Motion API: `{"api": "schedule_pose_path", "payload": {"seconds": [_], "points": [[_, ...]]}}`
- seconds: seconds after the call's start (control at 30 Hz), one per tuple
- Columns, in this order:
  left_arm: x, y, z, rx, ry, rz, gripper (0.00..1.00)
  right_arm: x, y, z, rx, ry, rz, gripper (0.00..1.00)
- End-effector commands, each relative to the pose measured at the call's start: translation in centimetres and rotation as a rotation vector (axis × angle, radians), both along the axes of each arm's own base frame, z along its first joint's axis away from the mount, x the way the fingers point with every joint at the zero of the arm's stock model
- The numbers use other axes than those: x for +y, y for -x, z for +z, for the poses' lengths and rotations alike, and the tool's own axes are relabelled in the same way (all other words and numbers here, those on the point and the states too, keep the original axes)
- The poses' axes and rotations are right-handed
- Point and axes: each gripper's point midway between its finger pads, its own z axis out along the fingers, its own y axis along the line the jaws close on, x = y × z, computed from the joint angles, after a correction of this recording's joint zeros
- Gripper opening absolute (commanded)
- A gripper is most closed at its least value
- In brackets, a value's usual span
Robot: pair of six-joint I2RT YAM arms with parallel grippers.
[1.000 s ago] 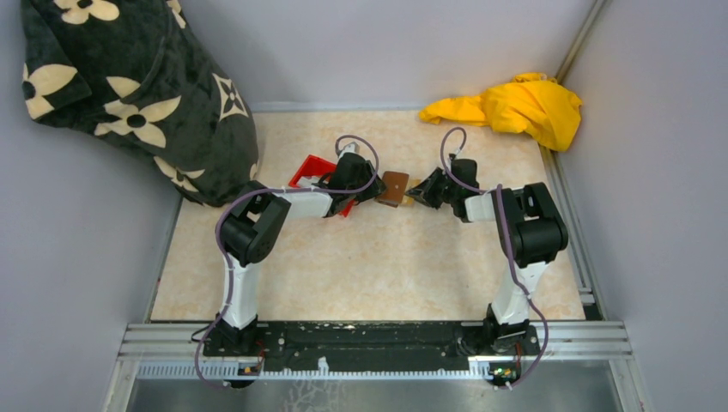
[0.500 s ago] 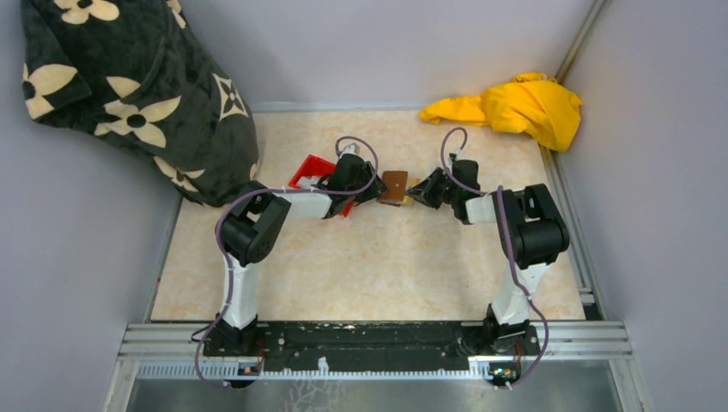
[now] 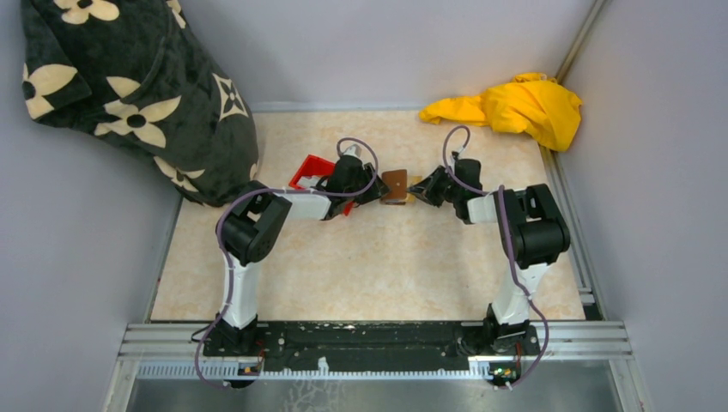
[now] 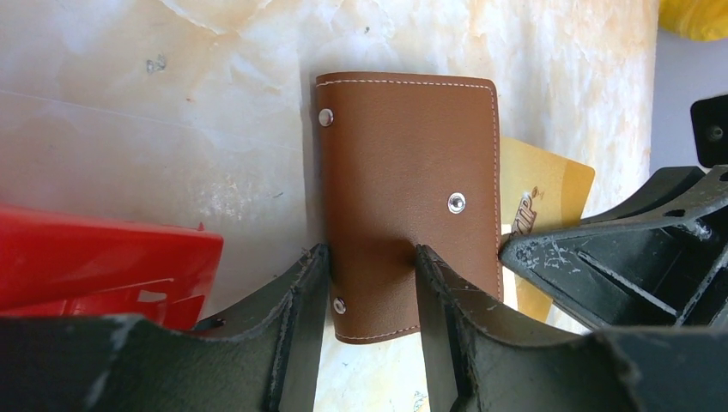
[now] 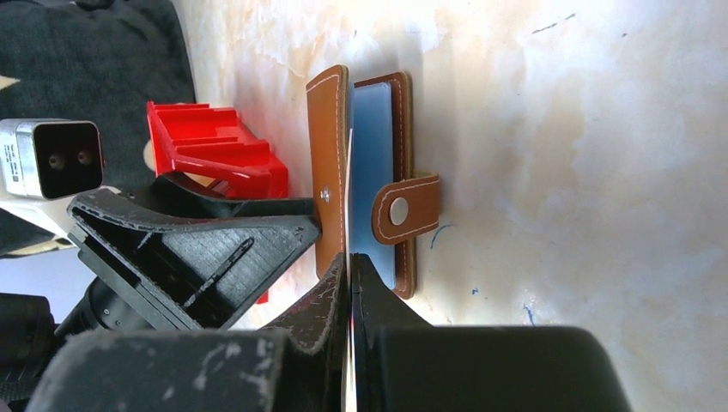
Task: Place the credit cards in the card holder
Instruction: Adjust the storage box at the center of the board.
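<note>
The brown card holder (image 3: 395, 185) lies open mid-table, its cover (image 4: 403, 172) raised on edge. My left gripper (image 4: 369, 253) stands half open, with both fingertips against the cover's outer face. My right gripper (image 5: 349, 257) is shut on a gold credit card (image 4: 545, 193), which appears edge-on in the right wrist view. That card's leading edge sits in the gap just inside the raised cover (image 5: 330, 163). The holder's light blue plastic sleeves lie inside, beside the snap strap (image 5: 403, 210). In the top view the two grippers meet at the holder from left (image 3: 376, 190) and right (image 3: 417, 190).
A red plastic bin (image 3: 311, 172) sits just left of the left gripper. A black flower-print blanket (image 3: 129, 86) fills the back left corner. A yellow cloth (image 3: 515, 107) lies at the back right. Grey walls close in on the table.
The card holder and both grippers have shifted only very slightly. Both grippers stand as before.
</note>
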Motion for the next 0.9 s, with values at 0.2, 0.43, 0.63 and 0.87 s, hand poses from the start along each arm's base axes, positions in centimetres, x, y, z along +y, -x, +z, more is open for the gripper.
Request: {"api": "schedule_pose_path", "payload": {"seconds": [0.2, 0.43, 0.63, 0.87], "points": [[-2.8, 3.7, -4.0, 0.086, -0.021, -0.191, 0.47, 0.0, -0.4, 3.6, -0.133, 0.023, 0.043, 0.00], [-5.5, 4.5, -3.7, 0.058, 0.004, -0.290, 0.47, -1.0, 0.4, 2.8, -0.122, 0.085, 0.041, 0.00], [-7.7, 5.2, -3.4, 0.040, 0.034, -0.370, 0.47, -1.9, 0.8, 2.4, -0.120, 0.150, 0.036, 0.00], [-10.4, 5.8, -2.7, 0.023, 0.077, -0.445, 0.47, -2.9, 0.9, 2.6, -0.128, 0.227, 0.022, 0.00]]}}
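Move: The card holder's middle lies about 3 cm to the left hand's right and 2 cm ahead, slightly below the hand point. From the right hand it is about 5 cm to the left, 1 cm ahead and 2 cm below. The gold card between the right fingers is some 7 cm to the left hand's right and 2 cm ahead, and the red box about 16 cm to the left hand's left and 2 cm ahead. The card holder is pushed to the right by the left hand, whose half-open fingers stay against its left side and cover, travelling some 6.5 cm with gathering speed and swinging roughly 15 degrees clockwise. The right hand keeps its shut pinch on the gold card and gives way rightward about 4 cm, rising a little, then sinking and easing back as it rolls its left side down. ##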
